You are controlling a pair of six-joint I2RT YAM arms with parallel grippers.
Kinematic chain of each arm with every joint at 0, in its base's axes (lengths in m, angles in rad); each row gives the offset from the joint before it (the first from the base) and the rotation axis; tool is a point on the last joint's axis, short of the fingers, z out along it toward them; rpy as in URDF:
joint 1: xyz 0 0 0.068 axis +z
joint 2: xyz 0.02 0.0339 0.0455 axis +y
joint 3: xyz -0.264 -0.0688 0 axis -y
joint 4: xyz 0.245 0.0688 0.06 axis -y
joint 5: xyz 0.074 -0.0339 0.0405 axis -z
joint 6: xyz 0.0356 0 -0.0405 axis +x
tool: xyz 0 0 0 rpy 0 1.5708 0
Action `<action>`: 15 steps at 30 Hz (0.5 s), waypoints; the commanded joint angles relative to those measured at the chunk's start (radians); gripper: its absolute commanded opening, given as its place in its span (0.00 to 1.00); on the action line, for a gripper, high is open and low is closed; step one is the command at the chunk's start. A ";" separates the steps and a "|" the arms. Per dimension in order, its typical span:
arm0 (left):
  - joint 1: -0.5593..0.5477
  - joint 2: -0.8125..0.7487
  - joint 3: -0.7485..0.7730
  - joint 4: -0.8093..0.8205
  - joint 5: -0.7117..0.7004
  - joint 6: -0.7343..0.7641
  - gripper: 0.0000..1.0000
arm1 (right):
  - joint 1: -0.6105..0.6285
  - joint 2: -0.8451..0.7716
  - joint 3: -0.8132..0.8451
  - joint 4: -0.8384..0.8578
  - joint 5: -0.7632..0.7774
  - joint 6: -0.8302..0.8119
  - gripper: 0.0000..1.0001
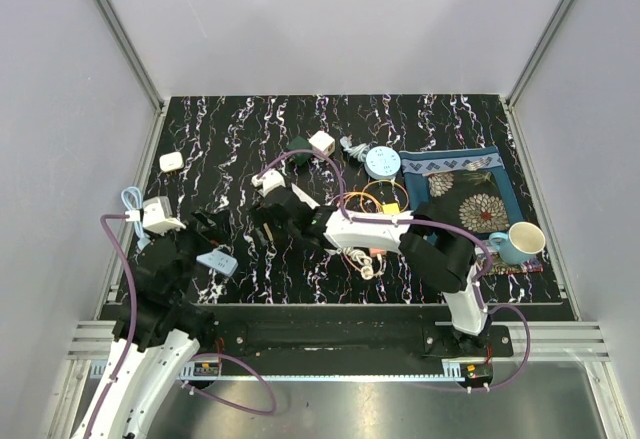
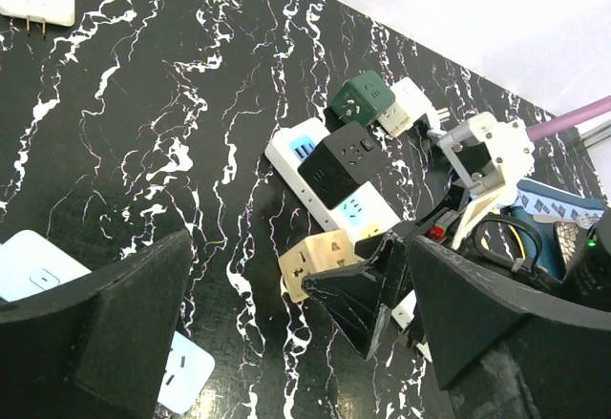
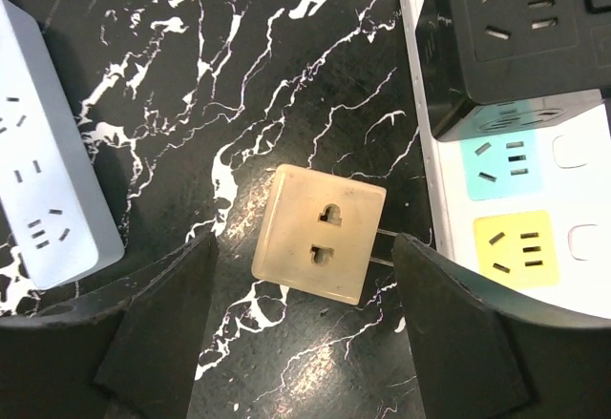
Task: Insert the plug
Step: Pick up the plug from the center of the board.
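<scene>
The plug [image 3: 320, 233] is a beige cube lying flat on the black marbled table, its two prongs pointing right toward a white power strip [image 3: 516, 209]. The strip has blue and yellow sockets and carries a black cube adapter [image 3: 516, 47]. My right gripper [image 3: 305, 319] hangs just above the plug, open, with one finger on each side and neither touching it. The left wrist view shows the plug [image 2: 320, 261] beside the right gripper's fingers [image 2: 372, 290], with the strip [image 2: 334, 166] beyond. My left gripper [image 2: 305, 343] is open and holds nothing, low at the table's left [image 1: 205, 244].
A light-blue power strip [image 1: 217, 262] lies by the left gripper, a blue cable [image 1: 157, 214] behind it. A white adapter [image 1: 171, 162], a green cube [image 1: 298, 144], a white cube [image 1: 321, 142] and a round blue disc [image 1: 381, 163] sit farther back. A patterned mat [image 1: 470, 194] and a mug [image 1: 520, 242] are at right.
</scene>
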 commanded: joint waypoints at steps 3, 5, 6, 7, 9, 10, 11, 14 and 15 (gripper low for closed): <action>-0.002 -0.002 -0.004 -0.013 -0.025 0.072 0.98 | 0.023 0.039 0.080 -0.061 0.055 0.010 0.74; -0.001 -0.005 -0.008 -0.013 -0.023 0.081 0.98 | 0.023 0.050 0.093 -0.072 0.053 0.016 0.70; -0.001 -0.006 -0.010 -0.010 -0.020 0.084 0.98 | 0.023 0.050 0.090 -0.072 0.053 0.019 0.69; -0.001 -0.009 -0.011 -0.001 -0.016 0.087 0.98 | 0.023 0.045 0.087 -0.072 0.050 0.018 0.66; -0.001 -0.006 -0.016 0.015 0.001 0.109 0.98 | 0.023 0.033 0.081 -0.072 0.039 0.007 0.46; -0.001 -0.002 -0.013 0.030 0.010 0.121 0.98 | 0.023 0.010 0.074 -0.075 0.038 0.004 0.39; -0.001 0.000 -0.008 0.039 0.027 0.135 0.98 | 0.021 -0.004 0.069 -0.077 0.029 -0.004 0.31; -0.002 0.003 -0.010 0.078 0.090 0.189 0.98 | 0.018 -0.060 0.055 -0.091 0.003 -0.011 0.10; -0.002 0.001 -0.011 0.088 0.110 0.208 0.98 | 0.015 -0.077 0.051 -0.097 -0.007 -0.007 0.01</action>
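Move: The beige plug lies on the board almost between the right hand's open fingers, roughly 1 cm ahead, 1 cm left and 2 cm below. From the right hand, the power strip's middle is about 6 cm ahead and 5 cm right, the black adapter on it about 10 cm straight ahead, and the small white strip some 5 cm back and 13 cm left. From the left hand, the plug is about 3 cm ahead, 12 cm right and 15 cm below. The right hand sinks the last 1.5 cm or so, nearly straight down over the beige plug, with its fingers still slanting forward, left and down and the wrist barely tilting. It then stays there while the fingers close from wide to about a third open, the two tips coming onto opposite sides of the plug and pinching it, one of them on the side where the prongs stick out towards the power strip. ##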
